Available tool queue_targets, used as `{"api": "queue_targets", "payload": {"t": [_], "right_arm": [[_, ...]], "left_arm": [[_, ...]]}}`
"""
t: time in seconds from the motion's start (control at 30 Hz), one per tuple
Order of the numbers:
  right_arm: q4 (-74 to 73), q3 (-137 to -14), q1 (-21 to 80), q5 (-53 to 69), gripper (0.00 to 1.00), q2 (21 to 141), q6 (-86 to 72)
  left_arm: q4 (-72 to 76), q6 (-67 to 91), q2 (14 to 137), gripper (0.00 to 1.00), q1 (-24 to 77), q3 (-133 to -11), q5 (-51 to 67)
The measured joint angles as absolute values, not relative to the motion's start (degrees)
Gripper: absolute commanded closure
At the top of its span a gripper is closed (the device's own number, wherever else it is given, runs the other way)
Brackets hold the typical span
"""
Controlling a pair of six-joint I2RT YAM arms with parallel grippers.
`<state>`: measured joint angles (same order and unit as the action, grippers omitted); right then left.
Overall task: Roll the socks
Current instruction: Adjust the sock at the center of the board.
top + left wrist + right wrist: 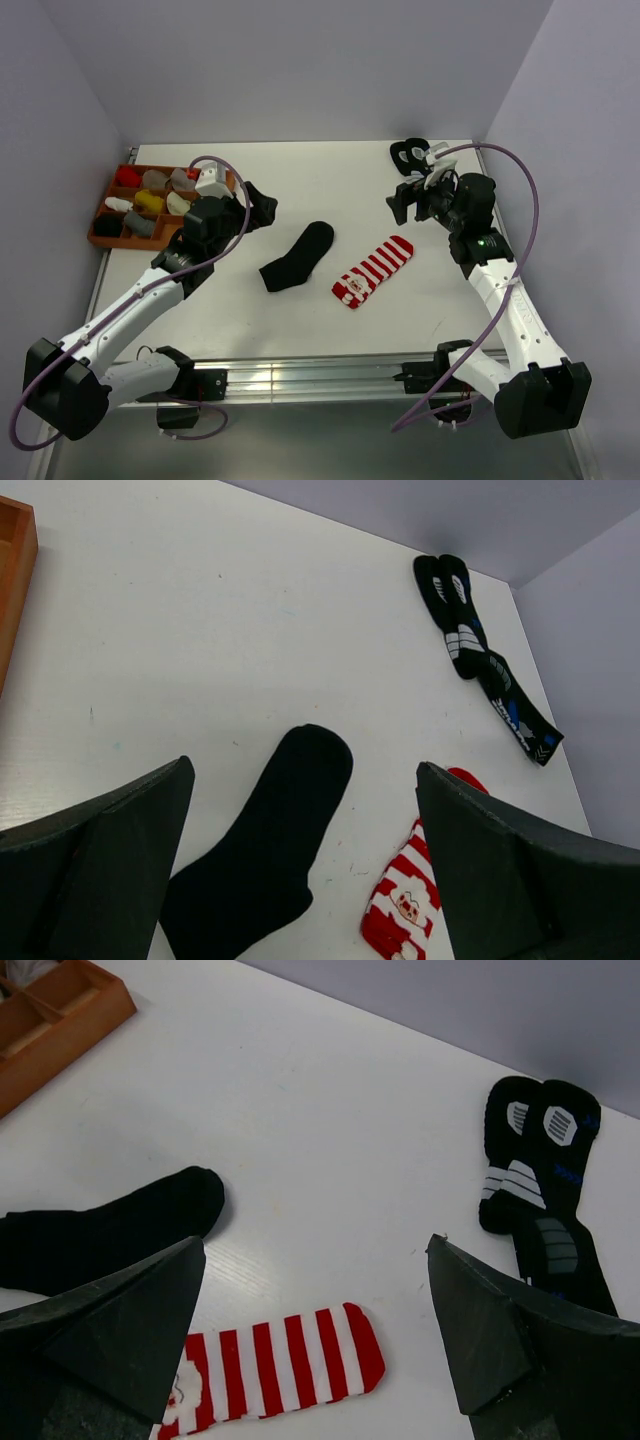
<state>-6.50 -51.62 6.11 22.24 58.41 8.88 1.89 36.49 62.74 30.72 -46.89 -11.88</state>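
Observation:
Two socks lie flat in the middle of the white table: a plain black sock (298, 256) (262, 852) (110, 1228) and, to its right, a red-and-white striped sock (374, 270) (412, 898) (285, 1362) with a small face print at one end. My left gripper (258, 205) (305, 865) hangs open above the table to the left of the black sock, nothing between its fingers. My right gripper (408, 203) (315, 1345) is open too, up and to the right of the striped sock, empty.
An orange wooden tray (103, 232) (85, 1015) with small sock bundles in its compartments stands at the left. A pair of dark socks with white and blue marks (411, 153) (480, 660) (540, 1175) lies at the back right. Purple walls close in the table.

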Motion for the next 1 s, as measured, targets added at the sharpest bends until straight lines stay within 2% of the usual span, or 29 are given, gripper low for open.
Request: {"api": "queue_targets", "payload": {"t": [0.17, 0.47, 0.7, 1.0], "right_arm": [[-8.03, -51.64, 6.11, 22.0, 0.04, 58.43, 9.32], [-15.62, -52.93, 7.51, 19.57, 0.17, 59.99, 13.76], [-19.86, -52.18, 22.22, 12.4, 0.36, 65.98, 17.52], [-27.88, -49.8, 32.25, 10.17, 0.39, 71.09, 17.43]], "left_arm": [[1.67, 36.47, 62.74, 0.01, 30.72, -46.96, -11.84], [0.95, 36.42, 62.59, 0.0, 30.72, -46.98, -11.86], [0.34, 36.64, 61.19, 0.01, 30.72, -46.94, -11.97], [-2.5, 36.62, 61.1, 0.01, 30.72, -46.94, -12.36]]}}
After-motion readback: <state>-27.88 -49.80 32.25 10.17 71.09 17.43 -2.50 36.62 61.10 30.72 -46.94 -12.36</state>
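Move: The red-and-white striped sock lies well below the open right hand, its middle roughly 5 cm back, 5 cm to the left and 25 cm down. The plain black sock is about 23 cm to the hand's left and 1 cm back; the patterned black socks lie some 19 cm ahead and 15 cm to its right. From the left hand, the striped sock is about 27 cm to the right and 5 cm back. Down towards the striped sock comes the right hand, sinking about 16 cm, slowly at first, then faster while it also swings left and draws back, roughly 9 cm each. On the way the fingers tip some 35 degrees steeper and turn counter-clockwise, and they narrow from wide open to a bit over half, still clear above the sock's Santa-face part. ##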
